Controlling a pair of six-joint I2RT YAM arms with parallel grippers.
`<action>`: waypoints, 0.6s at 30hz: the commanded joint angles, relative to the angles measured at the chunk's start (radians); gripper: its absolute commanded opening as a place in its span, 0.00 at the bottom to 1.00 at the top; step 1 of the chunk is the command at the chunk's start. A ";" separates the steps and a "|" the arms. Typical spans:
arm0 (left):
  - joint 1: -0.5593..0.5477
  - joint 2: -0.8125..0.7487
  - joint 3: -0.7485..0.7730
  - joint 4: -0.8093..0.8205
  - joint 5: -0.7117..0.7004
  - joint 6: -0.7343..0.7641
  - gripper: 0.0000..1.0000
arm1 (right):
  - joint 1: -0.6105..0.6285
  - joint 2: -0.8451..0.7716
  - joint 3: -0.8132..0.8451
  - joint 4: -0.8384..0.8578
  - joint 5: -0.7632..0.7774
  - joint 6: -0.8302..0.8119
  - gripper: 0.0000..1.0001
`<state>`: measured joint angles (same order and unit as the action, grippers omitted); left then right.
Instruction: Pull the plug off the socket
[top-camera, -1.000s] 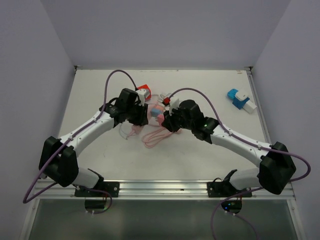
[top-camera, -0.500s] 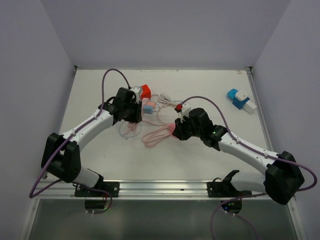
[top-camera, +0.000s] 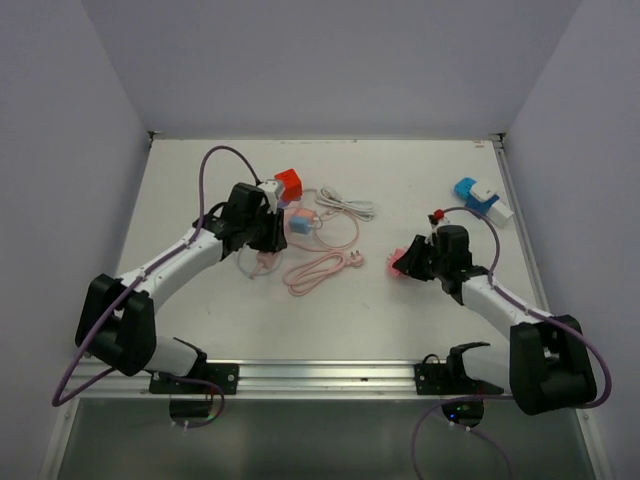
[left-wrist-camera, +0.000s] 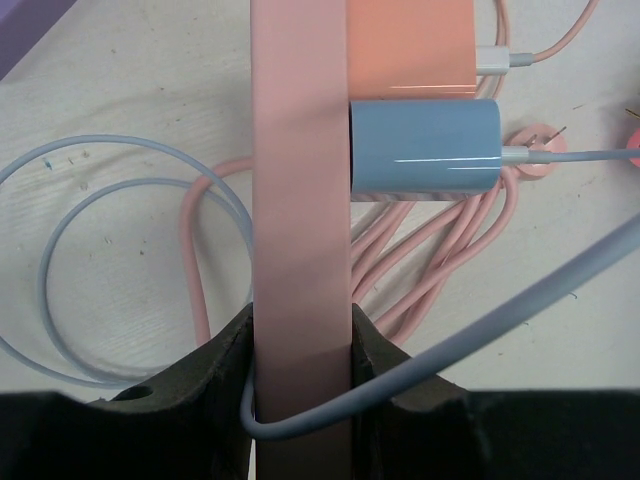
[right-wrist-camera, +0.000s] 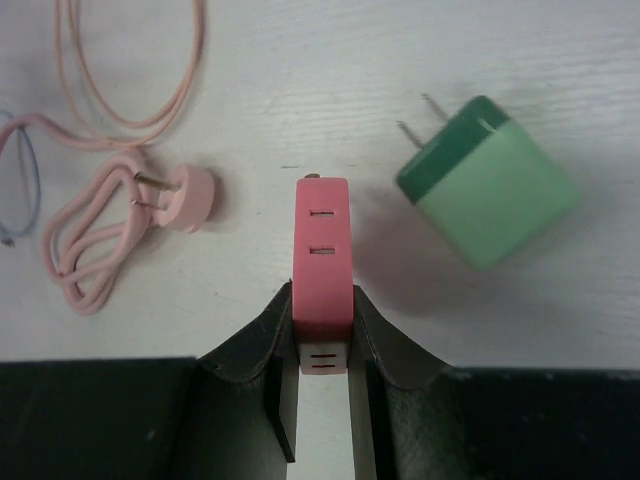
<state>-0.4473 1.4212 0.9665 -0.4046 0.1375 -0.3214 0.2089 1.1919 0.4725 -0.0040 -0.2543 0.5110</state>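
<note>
My left gripper (top-camera: 268, 228) (left-wrist-camera: 300, 330) is shut on a long pink socket strip (left-wrist-camera: 300, 180). A blue charger plug (left-wrist-camera: 425, 147) (top-camera: 298, 222) and an orange one (left-wrist-camera: 405, 45) (top-camera: 289, 182) sit in the strip's right side. A grey-blue cable (left-wrist-camera: 470, 330) loops round the strip at the jaws. My right gripper (top-camera: 400, 263) (right-wrist-camera: 321, 300) is shut on a pink-red plug block (right-wrist-camera: 321, 250) with slot pairs, held just above the table, well right of the strip. A green two-prong plug (right-wrist-camera: 490, 180) lies loose beside the block.
A coiled pink cable (top-camera: 318, 270) with its round plug (right-wrist-camera: 185, 195) lies between the arms. A white cable (top-camera: 345, 205) lies behind it. A blue and white block (top-camera: 482, 198) sits at the back right, near the table's right edge.
My right gripper has drawn away to the right and nearer the front edge with the pink-red block, away from the strip. The left gripper kept its hold and shifted slightly left.
</note>
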 joint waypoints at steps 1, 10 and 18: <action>0.002 -0.061 0.006 0.110 0.031 -0.007 0.00 | -0.103 0.015 -0.043 0.102 -0.072 0.096 0.00; 0.002 -0.065 -0.005 0.136 0.068 -0.018 0.00 | -0.206 -0.018 0.007 -0.036 0.033 0.119 0.59; 0.002 -0.064 -0.012 0.162 0.085 -0.036 0.00 | -0.206 -0.133 0.092 -0.228 0.193 0.132 0.87</action>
<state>-0.4473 1.3945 0.9504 -0.3557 0.1902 -0.3340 0.0055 1.1126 0.4969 -0.1646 -0.1429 0.6292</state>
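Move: In the right hand's grip is the pink plug, bound for a clear bit of table about 4 cm to this hand's right, 1 cm back and 4 cm below. The green plug lies about 4 cm ahead, 5 cm to the right; the extension cord's plug is some 2 cm ahead and 8 cm to the left, both about 4 cm lower. From the left hand that clear spot is roughly 28 cm right, 3 cm back and 9 cm down. Sweeping right about 7 cm in all, the right hand carries the pink plug away from the cord's plug while sinking some 1.5 cm, then opens its fingers wide and lets go of it beside the green plug. Still heading right, it lifts about 2 cm off the pink plug, having turned roughly 20 degrees clockwise. ##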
